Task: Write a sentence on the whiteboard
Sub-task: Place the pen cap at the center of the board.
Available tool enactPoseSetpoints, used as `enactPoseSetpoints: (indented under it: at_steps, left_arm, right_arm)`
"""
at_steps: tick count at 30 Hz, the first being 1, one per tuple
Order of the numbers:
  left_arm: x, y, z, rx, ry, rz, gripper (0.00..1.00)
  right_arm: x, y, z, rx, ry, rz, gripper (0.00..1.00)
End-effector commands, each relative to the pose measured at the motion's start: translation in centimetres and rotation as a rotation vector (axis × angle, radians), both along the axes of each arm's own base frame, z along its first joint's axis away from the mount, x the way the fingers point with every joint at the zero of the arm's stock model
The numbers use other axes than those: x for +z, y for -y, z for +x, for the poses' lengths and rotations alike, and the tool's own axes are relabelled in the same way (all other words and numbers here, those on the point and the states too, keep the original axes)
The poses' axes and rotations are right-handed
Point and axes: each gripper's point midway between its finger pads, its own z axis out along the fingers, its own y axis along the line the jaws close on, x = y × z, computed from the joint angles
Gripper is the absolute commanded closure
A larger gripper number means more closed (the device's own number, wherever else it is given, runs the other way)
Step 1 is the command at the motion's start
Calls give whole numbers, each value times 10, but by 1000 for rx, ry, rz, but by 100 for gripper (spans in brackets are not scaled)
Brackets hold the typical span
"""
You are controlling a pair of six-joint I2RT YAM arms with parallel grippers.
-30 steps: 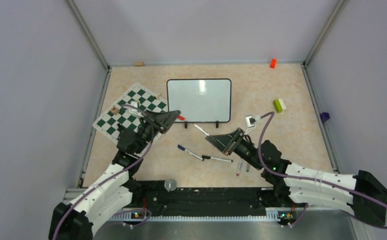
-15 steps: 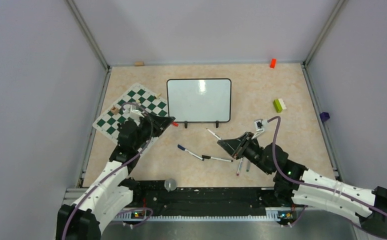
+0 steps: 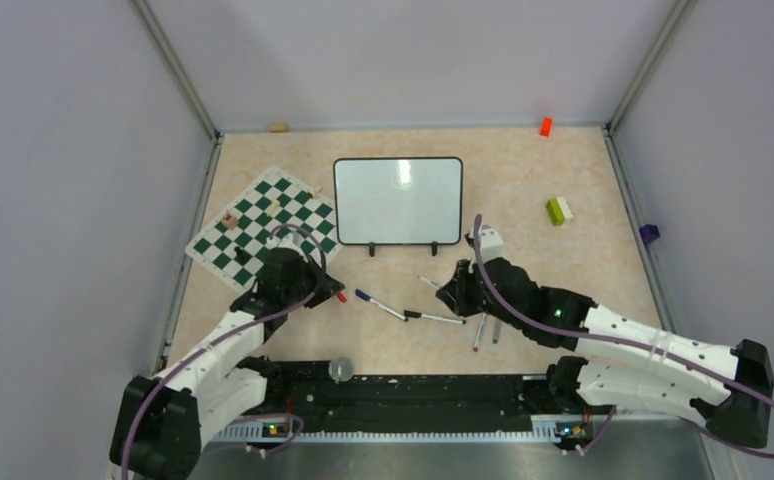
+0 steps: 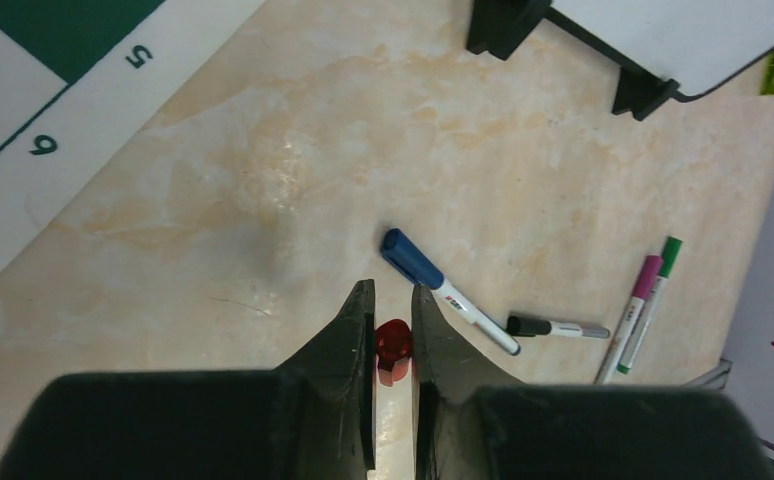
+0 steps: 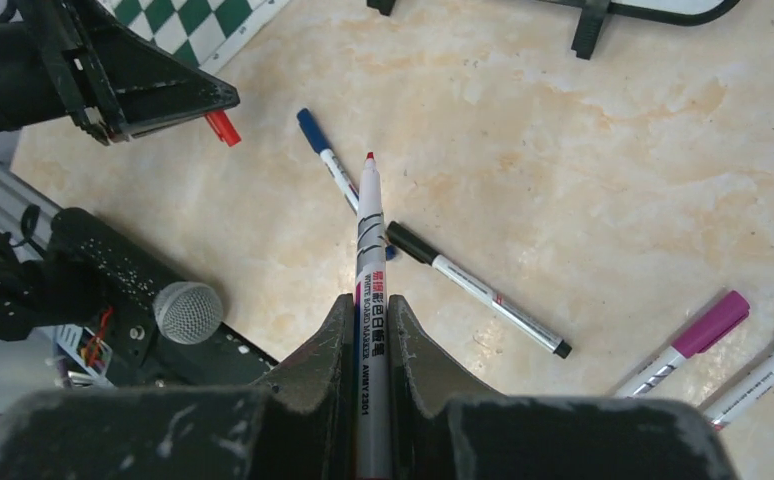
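Observation:
The whiteboard (image 3: 398, 200) stands on its two black feet at mid-table, its white face blank; no sentence is in view. My left gripper (image 3: 331, 293) hangs low beside the chess mat's corner, shut on a small red cap (image 4: 393, 350) between its fingertips. My right gripper (image 3: 453, 292), in front of the board's right foot, is shut on an uncapped red-tipped marker (image 5: 368, 250). The marker points left toward the left gripper (image 5: 218, 105).
A green-and-white chess mat (image 3: 263, 225) lies left of the board. Blue-capped (image 3: 373, 302), black-capped (image 3: 433, 317), purple (image 3: 478, 333) and green (image 3: 495, 330) markers lie between the arms. A green-white block (image 3: 560, 210) and an orange block (image 3: 545, 126) sit at right.
Both arms drew back from the board toward the near edge. The left gripper carried the red cap down beside the mat; the right gripper turned the marker to point left.

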Motion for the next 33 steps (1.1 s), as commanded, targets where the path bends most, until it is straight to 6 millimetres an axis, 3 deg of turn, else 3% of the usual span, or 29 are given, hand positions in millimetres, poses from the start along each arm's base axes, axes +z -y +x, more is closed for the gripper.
enactPoseSetpoints:
  at_steps: [1, 7, 10, 13, 18, 22, 27, 29, 33]
  left_arm:
    - [-18, -11, 0, 1, -21, 97, 100]
    - [-35, -11, -3, -19, -79, 126, 100]
    - [-34, -1, -3, -57, -80, 82, 99]
    - [-33, 4, -3, -73, -80, 62, 88]
    - [-28, 2, -2, -55, -69, 64, 76]
    - [-21, 3, 0, -63, -51, 55, 70]
    - [-14, 2, 3, -58, -35, 60, 62]
    - [-10, 1, 4, -58, -23, 70, 54]
    - [4, -3, 12, -55, 28, 97, 20]
  right_arm:
    - [10, -1, 0, 39, -7, -73, 100]
    - [5, -14, -8, 96, -96, -134, 100]
    - [7, -12, -3, 39, -130, -160, 100]
    - [4, 6, 7, -123, -168, -201, 100]
    - [-2, 15, 8, -212, -238, -272, 100]
    - [-7, 14, 13, -223, -242, -333, 100]
    - [3, 7, 27, -171, -174, -402, 100]
    - [7, 9, 32, -152, -136, -449, 100]
    - [14, 16, 40, -155, -81, -491, 100]
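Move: The red cap is already pinched in the left fingers; the bare spot it is taken to lies about 3 cm to the left hand's right, level with it fore and aft, and some 6 cm below. The blue pen's middle is roughly 9 cm right and 3 cm back, the board's left foot about 11 cm ahead and 7 cm right, both on the table. From the right hand, the spot is some 19 cm left, level fore and aft, 15 cm below. The red cap is lowered about 4 cm by the left hand to the table beside the blue pen's cap; the left fingers then open wide and let it go as the hand eases up a little. Meanwhile the right hand, still gripping the uncapped pen, rolls its left side down some 25 degrees, tipping down somewhat, and ends a couple of centimetres farther forward. ##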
